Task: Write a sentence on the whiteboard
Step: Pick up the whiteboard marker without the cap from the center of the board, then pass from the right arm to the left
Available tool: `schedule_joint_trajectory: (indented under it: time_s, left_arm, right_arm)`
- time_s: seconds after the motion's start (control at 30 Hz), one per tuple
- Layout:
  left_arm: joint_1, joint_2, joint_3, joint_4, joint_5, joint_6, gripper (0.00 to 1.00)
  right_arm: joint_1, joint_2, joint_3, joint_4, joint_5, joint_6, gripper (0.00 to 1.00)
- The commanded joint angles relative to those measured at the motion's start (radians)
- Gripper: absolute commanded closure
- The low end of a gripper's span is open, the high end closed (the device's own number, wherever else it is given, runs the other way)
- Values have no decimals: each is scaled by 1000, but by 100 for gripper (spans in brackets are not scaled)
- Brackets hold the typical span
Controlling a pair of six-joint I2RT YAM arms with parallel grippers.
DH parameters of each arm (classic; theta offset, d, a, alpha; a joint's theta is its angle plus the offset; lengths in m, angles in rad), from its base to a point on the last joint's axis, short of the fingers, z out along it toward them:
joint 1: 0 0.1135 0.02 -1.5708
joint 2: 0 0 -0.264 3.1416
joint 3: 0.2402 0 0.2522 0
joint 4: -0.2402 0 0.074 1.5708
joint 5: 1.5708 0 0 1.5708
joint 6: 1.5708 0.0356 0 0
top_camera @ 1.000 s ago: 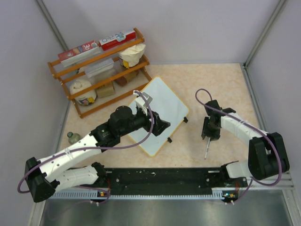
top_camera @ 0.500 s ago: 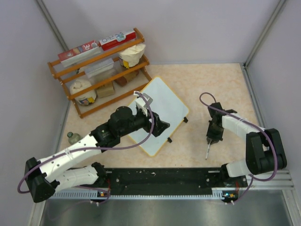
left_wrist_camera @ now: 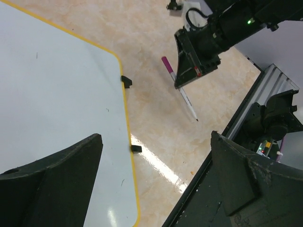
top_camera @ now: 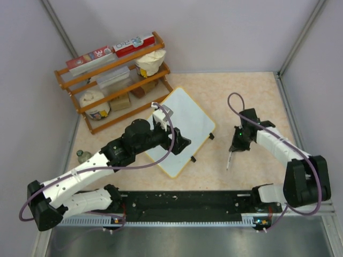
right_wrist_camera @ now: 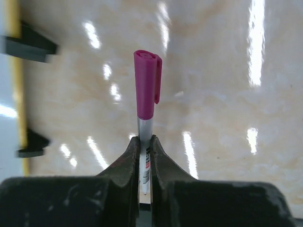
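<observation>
The whiteboard (top_camera: pixel 190 115) lies flat mid-table, white with a yellow rim (left_wrist_camera: pixel 124 99) and two black clips on its right edge (left_wrist_camera: pixel 126 81). My left gripper (top_camera: pixel 182 142) hangs over its near part, open and empty (left_wrist_camera: pixel 155 137). To the board's right, my right gripper (top_camera: pixel 236 144) is shut on a marker (top_camera: pixel 229 159) with a grey-white barrel and a magenta cap (right_wrist_camera: pixel 146 85). The cap sticks out past the fingertips (right_wrist_camera: pixel 145 142). In the left wrist view the marker (left_wrist_camera: pixel 184 97) slants down from the right gripper (left_wrist_camera: pixel 191 61) to a thin dark tip. The board's edge (right_wrist_camera: pixel 8 94) shows at the left.
A wooden rack (top_camera: pixel 115 80) with boxes, bags and a jar stands at the back left. A small bottle (top_camera: pixel 81 156) sits by the left wall. The black base rail (top_camera: pixel 182 201) runs along the near edge. Walls close in on both sides.
My right gripper has shut on the marker and shifted a little up and left with it. The left arm has hardly moved.
</observation>
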Motion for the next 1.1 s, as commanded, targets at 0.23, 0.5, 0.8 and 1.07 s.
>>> schedule_joint_trajectory:
  time_s: [0.23,0.5,0.8,1.07]
  left_arm:
    - [12,229,258,39,229,-18,1]
    - [12,454,438,200,490,-133,3]
    - [14,576,470,234,529,-176,17]
    - [12,588,441,269,564,-194,79]
  right_arm:
    - [14,-427,114,397,-283,126,100]
    - [13,-606,-4,617,-391,292,100]
    - [14,-687,20,593,-371,289,100]
    - [14,-681,23,591,-377,295,100]
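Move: Off to the left hand's right, about 24 cm, and 22 cm lower lies the marker, roughly 1 cm ahead and already off the table in the right fingers, its middle just 1 cm back of and 1 cm below them. The open left gripper is 24 cm left of the right hand, 1 cm back and 22 cm higher. From the right hand the upper clip is about 8 cm ahead and 9 cm left, the lower clip 2 cm back and 17 cm left, both 3 cm below. Lifting the still-pinched marker some 27 cm, the right hand first swings forward, then eases partly back while drifting left, its down-pointing fingers turning nearly level to forward-left. The wide-open left hand travels about 14 cm right in a shallow arc, up and then down, turning clockwise some 25 degrees and tipping down, and late on closes most of the way around the tip end below the right fingers. ##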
